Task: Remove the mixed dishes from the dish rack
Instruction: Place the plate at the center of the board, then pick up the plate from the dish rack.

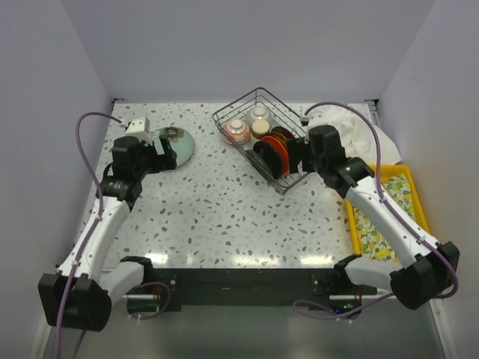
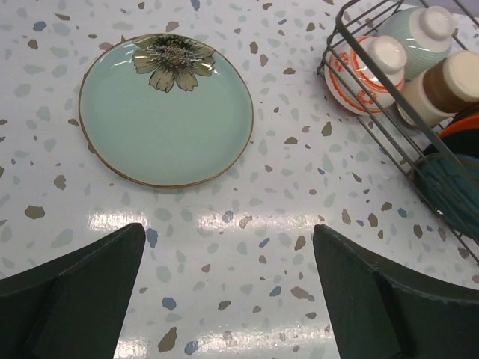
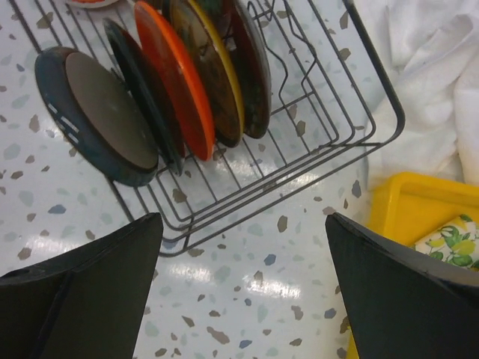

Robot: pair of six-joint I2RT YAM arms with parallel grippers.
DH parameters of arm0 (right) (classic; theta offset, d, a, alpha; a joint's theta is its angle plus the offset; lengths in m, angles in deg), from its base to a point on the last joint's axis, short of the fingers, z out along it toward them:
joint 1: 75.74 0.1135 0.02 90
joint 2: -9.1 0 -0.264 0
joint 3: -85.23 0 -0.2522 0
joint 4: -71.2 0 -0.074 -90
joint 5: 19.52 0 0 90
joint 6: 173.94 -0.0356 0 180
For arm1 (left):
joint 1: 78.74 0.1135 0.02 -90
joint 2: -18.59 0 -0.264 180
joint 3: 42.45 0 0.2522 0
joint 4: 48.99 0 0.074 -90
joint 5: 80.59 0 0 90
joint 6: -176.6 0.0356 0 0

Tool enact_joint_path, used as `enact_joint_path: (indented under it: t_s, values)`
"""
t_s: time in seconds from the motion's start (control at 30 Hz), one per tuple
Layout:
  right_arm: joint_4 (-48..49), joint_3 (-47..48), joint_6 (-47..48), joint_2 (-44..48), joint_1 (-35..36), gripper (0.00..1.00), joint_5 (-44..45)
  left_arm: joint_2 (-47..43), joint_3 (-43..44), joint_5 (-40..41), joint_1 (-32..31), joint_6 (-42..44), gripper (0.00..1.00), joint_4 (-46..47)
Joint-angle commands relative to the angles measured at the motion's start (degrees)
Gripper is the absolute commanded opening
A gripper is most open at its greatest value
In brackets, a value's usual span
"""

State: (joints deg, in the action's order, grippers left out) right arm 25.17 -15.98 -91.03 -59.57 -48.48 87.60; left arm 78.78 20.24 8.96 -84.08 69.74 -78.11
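Note:
A pale teal plate (image 2: 166, 110) with a flower on its rim lies flat on the speckled table (image 1: 224, 217), outside the rack, also seen as the teal plate (image 1: 179, 147) at the back left. My left gripper (image 2: 228, 299) hangs open just short of it, nothing between its fingers. The dark wire dish rack (image 1: 263, 138) holds upright plates: a black one (image 3: 93, 112), an orange-red one (image 3: 172, 75) and darker ones behind. A red-patterned bowl (image 2: 359, 75), a pale bowl (image 2: 419, 30) and a brown cup (image 2: 445, 90) sit upside down at its far end. My right gripper (image 3: 243, 292) is open over the table by the rack's near corner.
A white cloth (image 1: 359, 134) lies right of the rack. A yellow tray (image 1: 385, 217) with a lemon-print lining sits at the table's right edge. White walls close in the back and both sides.

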Motion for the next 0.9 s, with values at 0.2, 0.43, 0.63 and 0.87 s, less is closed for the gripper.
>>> enact_joint_path:
  t_s: [0.2, 0.43, 0.63, 0.87]
  values:
    - [8.1, 7.7, 7.8, -10.0, -6.7, 0.83, -4.0, -19.0, 1.9, 0.3, -1.0, -1.7, 1.00, -20.4]
    - [11.3, 9.4, 11.1, -16.7, -6.8, 0.74, -6.1, -28.7, -1.5, 1.2, -1.2, -7.6, 1.00, -20.9]
    - [13.8, 11.7, 13.9, -20.8, -6.8, 0.61, -4.6, -32.8, -7.1, -5.1, -1.3, -9.5, 1.00, -18.5]
    - [15.2, 14.8, 15.7, -25.8, -7.1, 0.51, -4.1, -34.5, -10.0, -6.5, -1.3, -10.3, 1.00, -18.5]
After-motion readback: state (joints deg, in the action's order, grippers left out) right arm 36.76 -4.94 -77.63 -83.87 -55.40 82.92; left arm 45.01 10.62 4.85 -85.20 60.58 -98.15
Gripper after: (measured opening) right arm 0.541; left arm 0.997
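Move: The dark brown plate, rightmost in the rack, stands about 13 cm ahead of the right hand, 1 cm to its left and 9 cm below. The yellow-rimmed plate leans 2 cm left of it and 2 cm nearer; the red plate is some 4 cm left and 4 cm nearer, the brown cup 10 cm left and 5 cm farther out. From the left hand the dark brown plate lies 12 cm ahead and 41 cm right. Forward about 11 cm and then increasingly down, nearly 5 cm in all, the right hand goes in over the rack towards the dark brown plate, narrowing its wide-open fingers to roughly half; no contact can be made out. The left hand, empty and wide open, draws back some 12 cm from the green plate, rising about 6 cm on the way and sinking most of that again. ##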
